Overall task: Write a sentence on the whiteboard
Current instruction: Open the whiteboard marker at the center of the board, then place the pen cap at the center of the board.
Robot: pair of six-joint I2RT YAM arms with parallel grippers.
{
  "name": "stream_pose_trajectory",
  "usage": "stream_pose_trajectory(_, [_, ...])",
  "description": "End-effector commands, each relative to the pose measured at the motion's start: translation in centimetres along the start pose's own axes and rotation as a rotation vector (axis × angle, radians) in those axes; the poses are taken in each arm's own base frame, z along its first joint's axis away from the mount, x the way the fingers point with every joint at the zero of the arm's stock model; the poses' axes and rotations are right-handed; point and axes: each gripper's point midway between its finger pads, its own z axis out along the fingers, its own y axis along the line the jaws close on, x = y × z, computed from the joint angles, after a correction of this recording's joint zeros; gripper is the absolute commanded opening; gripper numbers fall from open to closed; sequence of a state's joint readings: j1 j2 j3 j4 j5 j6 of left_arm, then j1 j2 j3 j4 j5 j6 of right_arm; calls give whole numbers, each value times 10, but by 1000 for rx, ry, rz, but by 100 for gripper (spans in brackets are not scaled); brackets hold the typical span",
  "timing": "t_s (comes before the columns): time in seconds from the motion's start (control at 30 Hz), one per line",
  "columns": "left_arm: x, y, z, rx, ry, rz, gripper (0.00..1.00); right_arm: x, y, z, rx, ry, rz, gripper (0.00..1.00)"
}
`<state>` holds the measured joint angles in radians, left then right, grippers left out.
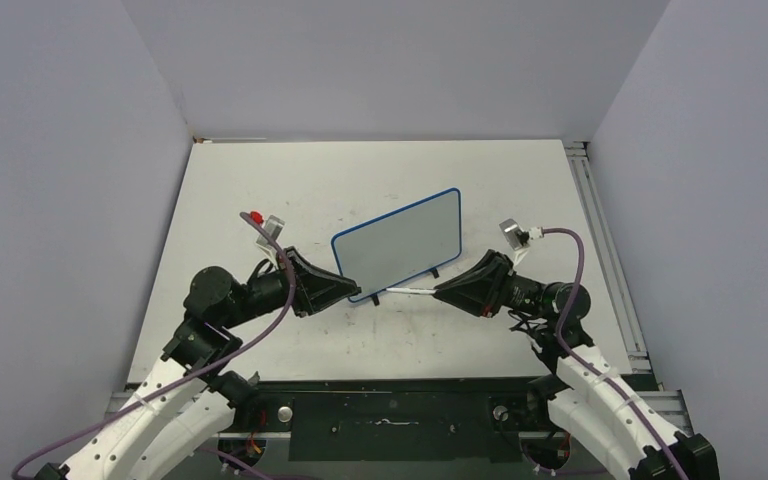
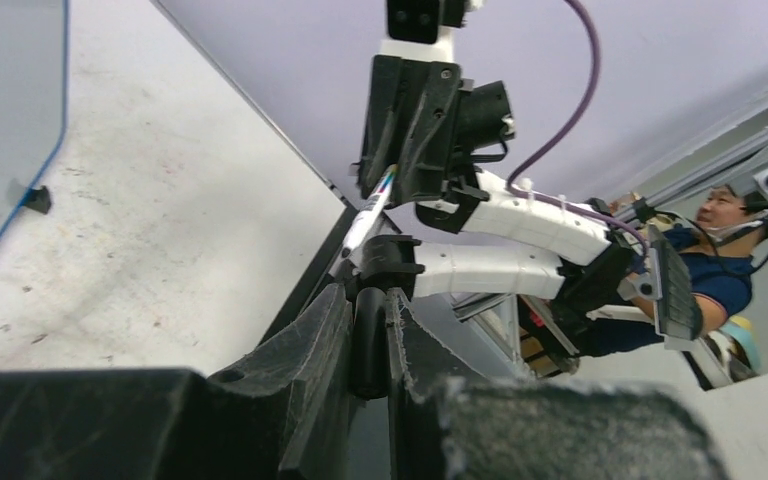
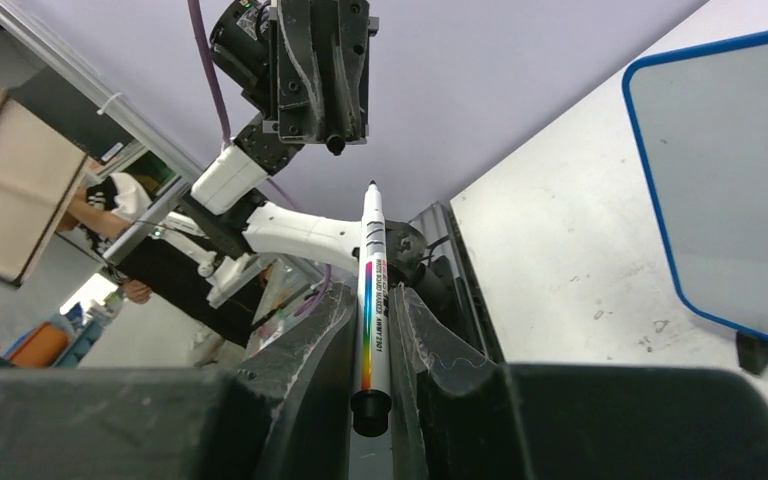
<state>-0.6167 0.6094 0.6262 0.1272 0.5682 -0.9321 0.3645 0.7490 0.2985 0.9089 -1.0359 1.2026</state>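
Note:
The whiteboard (image 1: 400, 245), white with a blue frame and small black feet, stands upright mid-table. Its visible face is bare, so the sentence is out of view. My right gripper (image 3: 373, 295) is shut on a white marker (image 3: 371, 230) with a rainbow stripe, its uncapped tip pointing at the left gripper. My left gripper (image 2: 370, 300) is shut on the marker's black cap (image 2: 368, 345). In the top view both grippers, left (image 1: 356, 290) and right (image 1: 440, 292), face each other just in front of the board, with the marker (image 1: 410, 291) between them.
Grey walls enclose the table (image 1: 260, 180) on three sides. A metal rail (image 1: 605, 230) runs along the right edge. The board's near foot (image 3: 757, 352) stands close to the left gripper. A person (image 2: 725, 215) sits behind the arms.

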Motion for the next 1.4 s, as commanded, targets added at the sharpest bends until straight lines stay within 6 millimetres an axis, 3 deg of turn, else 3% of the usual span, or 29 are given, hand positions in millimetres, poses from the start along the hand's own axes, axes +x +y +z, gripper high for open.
stream_pose_trajectory(0.0, [-2, 10, -15, -89, 16, 115, 0, -10, 5, 0, 21, 10, -105, 5])
stream_pose_trajectory(0.13, [6, 72, -36, -390, 27, 193, 0, -13, -13, -2, 123, -8, -136, 5])
stream_pose_trajectory(0.23, [27, 113, -49, -549, 74, 155, 0, -23, -30, -8, 272, -22, -219, 5])
stream_pose_trajectory(0.33, [51, 126, -46, -559, 103, 120, 0, -24, -37, -15, 357, -8, -270, 5])
stream_pose_trajectory(0.5, [83, 130, -25, -515, 100, 128, 0, -19, -44, -19, 386, 4, -265, 5])
stream_pose_trajectory(0.73, [128, 167, -14, -628, 157, 116, 0, -17, -47, -20, 396, -7, -262, 5])
stream_pose_trajectory(0.87, [142, 178, -7, -613, 157, 90, 0, -13, -50, -23, 410, -14, -257, 5])
stream_pose_trajectory(1.07, [159, 205, -19, -684, 184, 102, 0, -11, -54, -23, 417, -19, -249, 5])
stream_pose_trajectory(1.27, [171, 220, -26, -716, 220, 127, 0, -9, -56, -21, 417, -16, -243, 5])
stream_pose_trajectory(1.37, [174, 230, -31, -765, 243, 147, 7, -7, -57, -21, 417, -15, -238, 5])
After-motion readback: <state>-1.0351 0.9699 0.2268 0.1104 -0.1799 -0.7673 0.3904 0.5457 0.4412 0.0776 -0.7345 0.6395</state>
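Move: The left hand holds the black cap over bare table, with the likely drop spot almost directly below, about 33 cm down and 1 cm forward and left. The whiteboard's near-left corner is some 12 cm ahead, 3 cm left and 31 cm down; the board's left foot is roughly 14 cm ahead, 2 cm right and 32 cm down. From the right hand, holding the uncapped marker, the whiteboard's middle lies about 23 cm ahead, 5 cm left and 18 cm lower. Downwards, after a short swing a few cm forward and left that it then takes back, the left hand carries the cap about 30 cm towards the near part of the table, tipping its right-pointing fingers down by some 40 degrees and keeping them shut on the cap. The right hand eases forward and down, about 4 cm each, towards the whiteboard, keeping its grip and turning clockwise so the marker swings forward and levels out. ##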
